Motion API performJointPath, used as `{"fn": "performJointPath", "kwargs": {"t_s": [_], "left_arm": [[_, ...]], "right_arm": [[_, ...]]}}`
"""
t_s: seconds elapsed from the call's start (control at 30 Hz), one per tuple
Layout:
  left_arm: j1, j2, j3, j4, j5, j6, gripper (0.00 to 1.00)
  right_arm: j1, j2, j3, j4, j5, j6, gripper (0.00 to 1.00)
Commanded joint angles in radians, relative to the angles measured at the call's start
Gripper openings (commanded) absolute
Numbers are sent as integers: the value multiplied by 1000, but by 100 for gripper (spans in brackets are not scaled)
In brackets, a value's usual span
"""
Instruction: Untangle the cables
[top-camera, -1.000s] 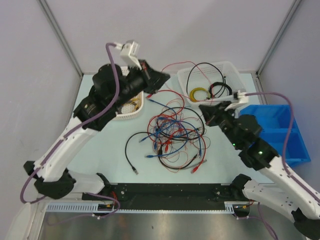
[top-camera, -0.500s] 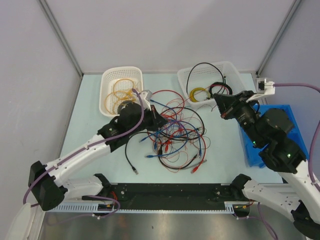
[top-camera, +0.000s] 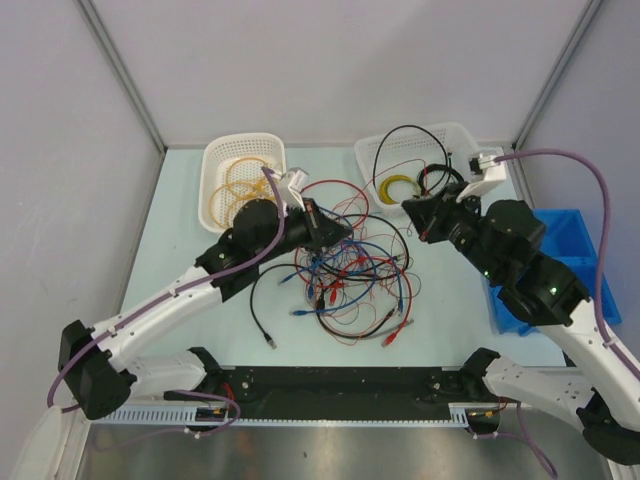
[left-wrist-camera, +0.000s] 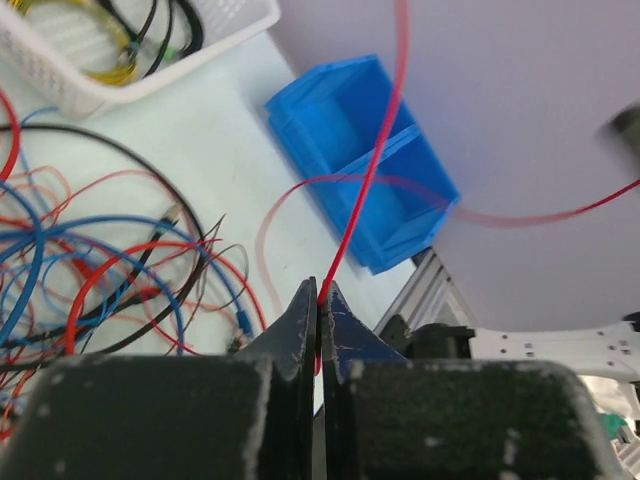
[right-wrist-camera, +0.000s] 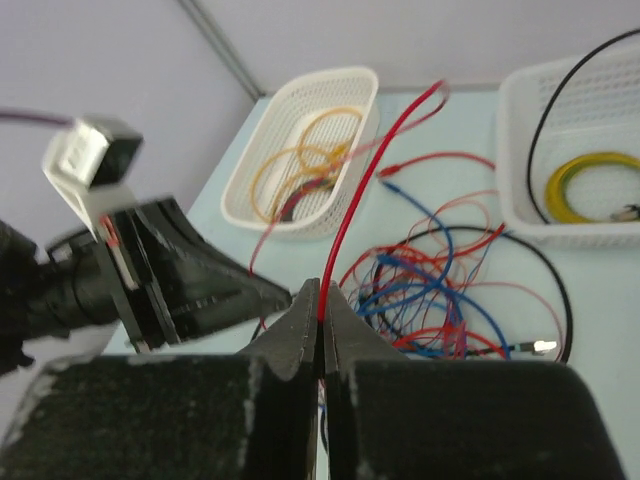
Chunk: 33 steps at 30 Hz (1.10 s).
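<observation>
The cables (top-camera: 350, 270) lie as a tangle of red, blue and black wires mid-table. My left gripper (top-camera: 345, 232) hovers over the tangle's upper left, shut on a thin red cable (left-wrist-camera: 375, 170) that rises from its tips (left-wrist-camera: 320, 290). My right gripper (top-camera: 408, 210) is over the tangle's upper right and faces the left one. It is also shut, and a thin red cable (right-wrist-camera: 360, 200) climbs from between its jaws (right-wrist-camera: 322, 290). Whether both hold the same wire I cannot tell. The left gripper (right-wrist-camera: 200, 290) shows close by in the right wrist view.
A white basket (top-camera: 243, 145) with yellow-orange cable coils stands at the back left. Another white basket (top-camera: 420, 132) at the back right holds black and yellow cables. A blue bin (top-camera: 560, 235) sits at the right. One black cable (top-camera: 262, 300) trails left of the tangle.
The left arm came down from above the left basket to the tangle. The right arm swung back towards the right basket, then returned towards the centre.
</observation>
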Motion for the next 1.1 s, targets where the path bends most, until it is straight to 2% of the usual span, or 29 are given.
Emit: {"fn": "performJointPath", "kwargs": {"t_s": [0.0,0.1,0.27,0.4,0.5,0.6,0.83,1.07], "left_arm": [[-5,11,154,33,45,-8,0],[-7,45,225,21,68,-35,0],[-22,111,323,16,95,-75,0],[-33,132,379,1,100,-83,0],[-37,137,385,-5,99,-91,0],[-40,137,391,-7,99,-94,0],[-42,137,416,-73,76,-74,0],[-45,160,452,-114,71,-75,0]], "right_arm": [[71,-25,-99,48,-92,3,0],[151,-22,-159,89,-92,-1,0],[269,-14,-203,183,7,-34,0],[281,-22,-228,216,23,-50,1],[283,-25,-249,236,20,-57,9],[281,-28,-266,253,35,-57,12],[284,-74,-289,255,84,-64,13],[291,-120,-300,217,123,-70,33]]}}
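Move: The left gripper holds the thin red cable with the cable pile about 10 cm farther out, 1 cm to its right and some 27 cm below; the left white bin stands roughly 33 cm ahead and 27 cm to its left. The right gripper, pinching the same cable, has the pile about 10 cm ahead, 8 cm to its left and 39 cm below, and the right white bin about 38 cm ahead and 12 cm to its right. Lift the left gripper about 11 cm, easing a little right, and keep the thin red cable pinched, away from the pile. Meanwhile swing the right gripper left, down and back, about 7 cm each of left and down, turning some 15 degrees counter-clockwise; then part its fingers slightly to release the cable, drifting back right and up a little. ##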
